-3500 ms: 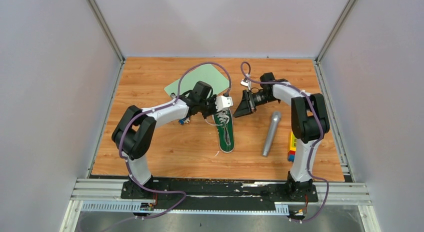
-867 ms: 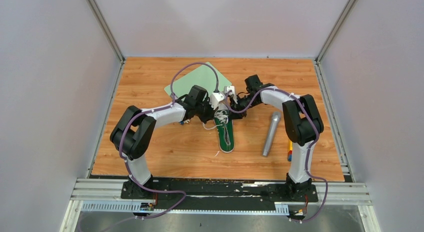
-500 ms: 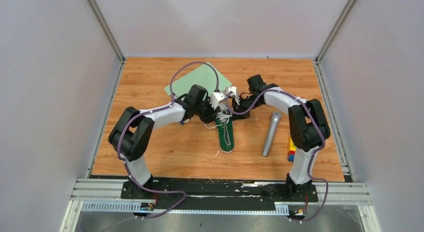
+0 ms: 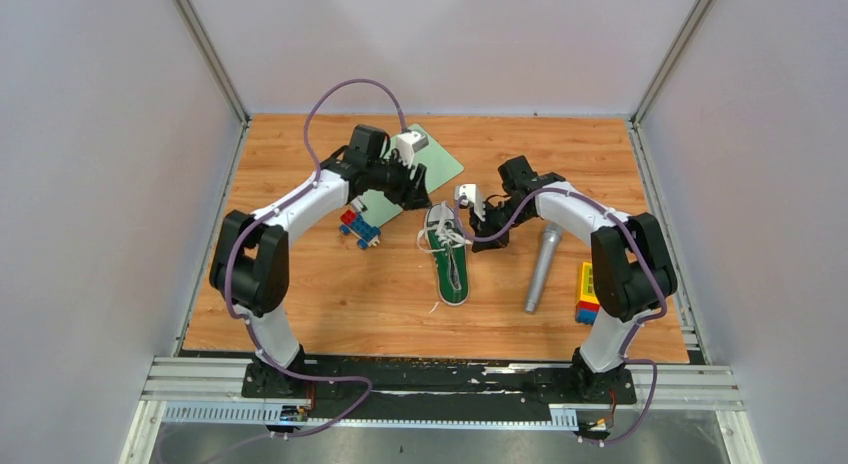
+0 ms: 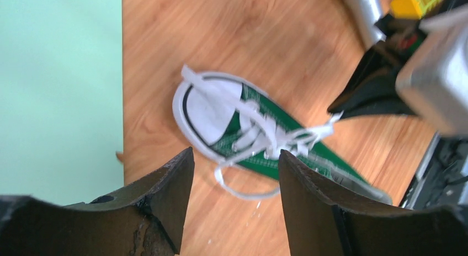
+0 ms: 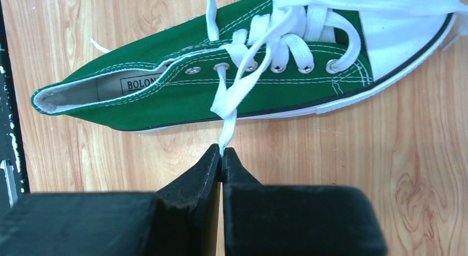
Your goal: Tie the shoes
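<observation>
The green shoe (image 4: 449, 264) lies on the wooden table with its white toe cap toward the back and its white laces loose. In the right wrist view the shoe (image 6: 221, 88) lies just ahead of my right gripper (image 6: 222, 154), which is shut on a white lace end (image 6: 224, 110) coming from a top eyelet. From above, the right gripper (image 4: 478, 229) sits close to the shoe's right side. My left gripper (image 4: 416, 196) hangs open behind and left of the toe, holding nothing. Its fingers (image 5: 165, 190) frame the shoe (image 5: 251, 137) from a distance.
A pale green mat (image 4: 432, 161) lies at the back under the left arm. Red and blue toy bricks (image 4: 360, 228) sit left of the shoe. A grey microphone (image 4: 541, 266) lies right of it, and a yellow brick stack (image 4: 585, 294) stands near the right arm's base.
My left gripper opened, let go of the laces and drew back and left from the shoe, uncovering the bricks. My right gripper shut on a lace end and pulled slightly right.
</observation>
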You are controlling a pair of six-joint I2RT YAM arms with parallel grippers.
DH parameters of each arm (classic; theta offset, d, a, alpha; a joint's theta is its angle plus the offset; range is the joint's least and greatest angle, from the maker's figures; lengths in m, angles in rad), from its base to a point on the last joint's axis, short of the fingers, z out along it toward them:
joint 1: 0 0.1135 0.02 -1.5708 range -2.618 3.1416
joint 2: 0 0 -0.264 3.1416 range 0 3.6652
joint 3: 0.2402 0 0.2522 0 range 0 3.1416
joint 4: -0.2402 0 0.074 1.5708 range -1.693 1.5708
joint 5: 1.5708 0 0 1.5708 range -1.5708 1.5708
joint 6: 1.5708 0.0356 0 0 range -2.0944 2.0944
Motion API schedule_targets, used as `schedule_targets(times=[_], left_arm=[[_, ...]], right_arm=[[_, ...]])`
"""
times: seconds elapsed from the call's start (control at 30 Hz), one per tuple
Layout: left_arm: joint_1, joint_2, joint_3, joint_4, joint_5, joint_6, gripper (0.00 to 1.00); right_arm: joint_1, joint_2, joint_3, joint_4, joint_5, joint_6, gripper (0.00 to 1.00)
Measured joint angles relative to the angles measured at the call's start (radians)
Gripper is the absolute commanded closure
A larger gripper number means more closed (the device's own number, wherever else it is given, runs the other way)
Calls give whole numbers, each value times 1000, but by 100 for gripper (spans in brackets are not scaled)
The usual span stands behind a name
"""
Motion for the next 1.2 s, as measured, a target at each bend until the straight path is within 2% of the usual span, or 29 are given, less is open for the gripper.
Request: schedule_targets(times=[0.23, 0.5, 0.63, 0.83, 0.97, 1.07, 1.2], left_arm=[[-16, 216, 229, -17, 72, -168, 37], [-41, 282, 274, -187, 72, -209, 43], [-52, 290, 288, -234, 76, -215, 56], [-62, 340, 307, -227, 78, -227, 98], [-52, 352, 318, -237, 76, -206, 100], [-29, 335, 311, -251, 59, -185, 100], [57, 222, 212, -291, 6, -148, 100]], right_arm=[[0, 0, 0, 16, 23, 61, 100], [0, 0, 2, 31, 22, 104, 100], [2, 0, 9, 41, 22, 121, 100], [5, 0, 11, 48, 25, 132, 100], [-28, -3, 11, 45, 22, 156, 100], [-104, -16, 9, 42, 21, 186, 100], [-236, -80, -26, 34, 21, 229, 100]])
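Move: Just in front of the open left hand, the loose lace end lies across the shoe's toe, about 5 cm right, level fore-and-aft and 6 cm lower; the shoe's middle is some 9 cm back, 5 cm right and 10 cm down, the clipboard about 6 cm ahead, 6 cm left and 14 cm down. The right hand, already holding the other lace end, has the half-tied knot roughly 2 cm ahead and 5 cm left, and the microphone 5 cm back, 13 cm right, 5 cm lower. The left hand sweeps forward and right over the toe, then draws back and down, its fingertips swinging back some 25 degrees, and pinches the loose lace. While it shuts, the right keeps its grip almost in place; then the hands pull apart, left about 6 cm leftward, right some 7 cm rightward and a little forward, turning clockwise. ##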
